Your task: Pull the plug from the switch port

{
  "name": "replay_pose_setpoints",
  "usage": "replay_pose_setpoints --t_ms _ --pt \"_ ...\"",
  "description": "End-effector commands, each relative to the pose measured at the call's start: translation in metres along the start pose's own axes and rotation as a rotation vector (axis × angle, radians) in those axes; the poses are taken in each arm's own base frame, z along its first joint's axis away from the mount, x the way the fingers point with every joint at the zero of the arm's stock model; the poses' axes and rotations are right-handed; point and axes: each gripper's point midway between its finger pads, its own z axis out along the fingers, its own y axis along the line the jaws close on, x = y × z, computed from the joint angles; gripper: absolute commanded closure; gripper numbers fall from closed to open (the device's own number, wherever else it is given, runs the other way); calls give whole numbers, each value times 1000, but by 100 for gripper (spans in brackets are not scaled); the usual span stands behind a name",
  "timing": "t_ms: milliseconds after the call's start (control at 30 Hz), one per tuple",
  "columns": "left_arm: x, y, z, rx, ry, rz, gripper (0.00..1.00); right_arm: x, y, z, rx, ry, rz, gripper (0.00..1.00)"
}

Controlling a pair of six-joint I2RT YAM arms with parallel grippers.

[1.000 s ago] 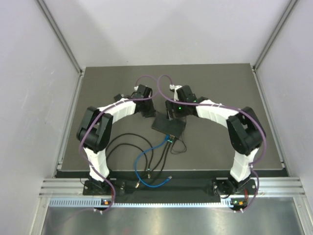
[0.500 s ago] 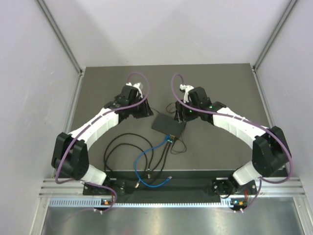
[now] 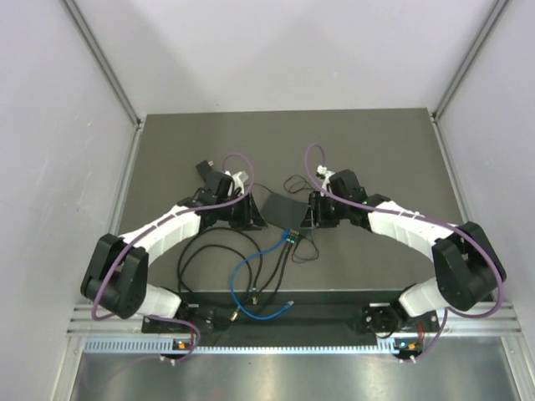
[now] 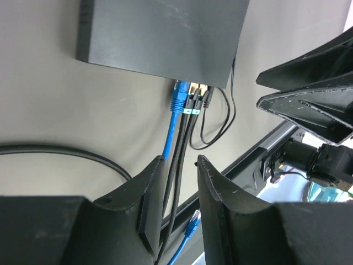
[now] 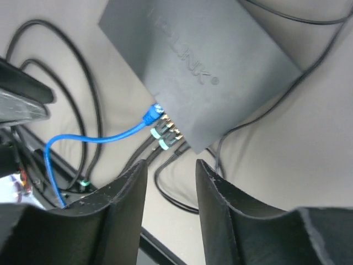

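Observation:
The switch (image 3: 282, 209) is a flat black box lying between my two grippers. Its near edge carries a row of plugs (image 3: 289, 236): a blue plug (image 4: 178, 100) (image 5: 150, 115) and black plugs with teal bands (image 4: 194, 102) (image 5: 164, 138). My left gripper (image 3: 253, 219) (image 4: 180, 160) hovers open to the switch's left, and the cables show through the gap below its jaws without being held. To the switch's right, my right gripper (image 3: 311, 215) (image 5: 171, 164) is open too, with nothing between its fingers, a short way off the plug row.
A blue cable (image 3: 249, 269) and several black cables (image 3: 201, 246) loop from the plugs toward the table's front rail (image 3: 292, 313). A thin black lead (image 3: 292, 180) runs behind the switch. A small black block (image 3: 206, 167) lies at the back left.
Both arms have swung up and toward the near side, so the grippers now flank the switch. The left jaws went from shut to open. The right jaws have narrowed.

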Motion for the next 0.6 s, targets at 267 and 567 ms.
replay_pose_setpoints --t_ms 267,567 --pt "9 -9 14 89 21 26 63 -21 29 8 -142 -72 10 71" --pt "14 -3 42 101 75 -26 64 -23 24 36 -148 -31 -12 88"
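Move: The blue plug sits in the near edge of the switch, about 7 cm to the left hand's right, some 7 cm below it and a centimetre ahead. The right hand has the same plug roughly 6 cm to its left, 6 cm below and 1 cm ahead. The black plugs with pale tags stand about 2 cm to the right of the blue plug and 1 cm nearer. The switch's middle is some 6 cm beyond the blue plug. Still part-open and empty, the left hand sinks about 4 cm and drifts 2 cm to its right, down towards the plug row from the left, with barely any turn. The right hand first rises a little over a centimetre while sliding some 2.5 cm left, then drops about 3.5 cm from that height towards the switch's near edge beside the tagged plugs, its half-open fingers drawing in until nearly shut; touch with the switch or a cable can't be made out. ##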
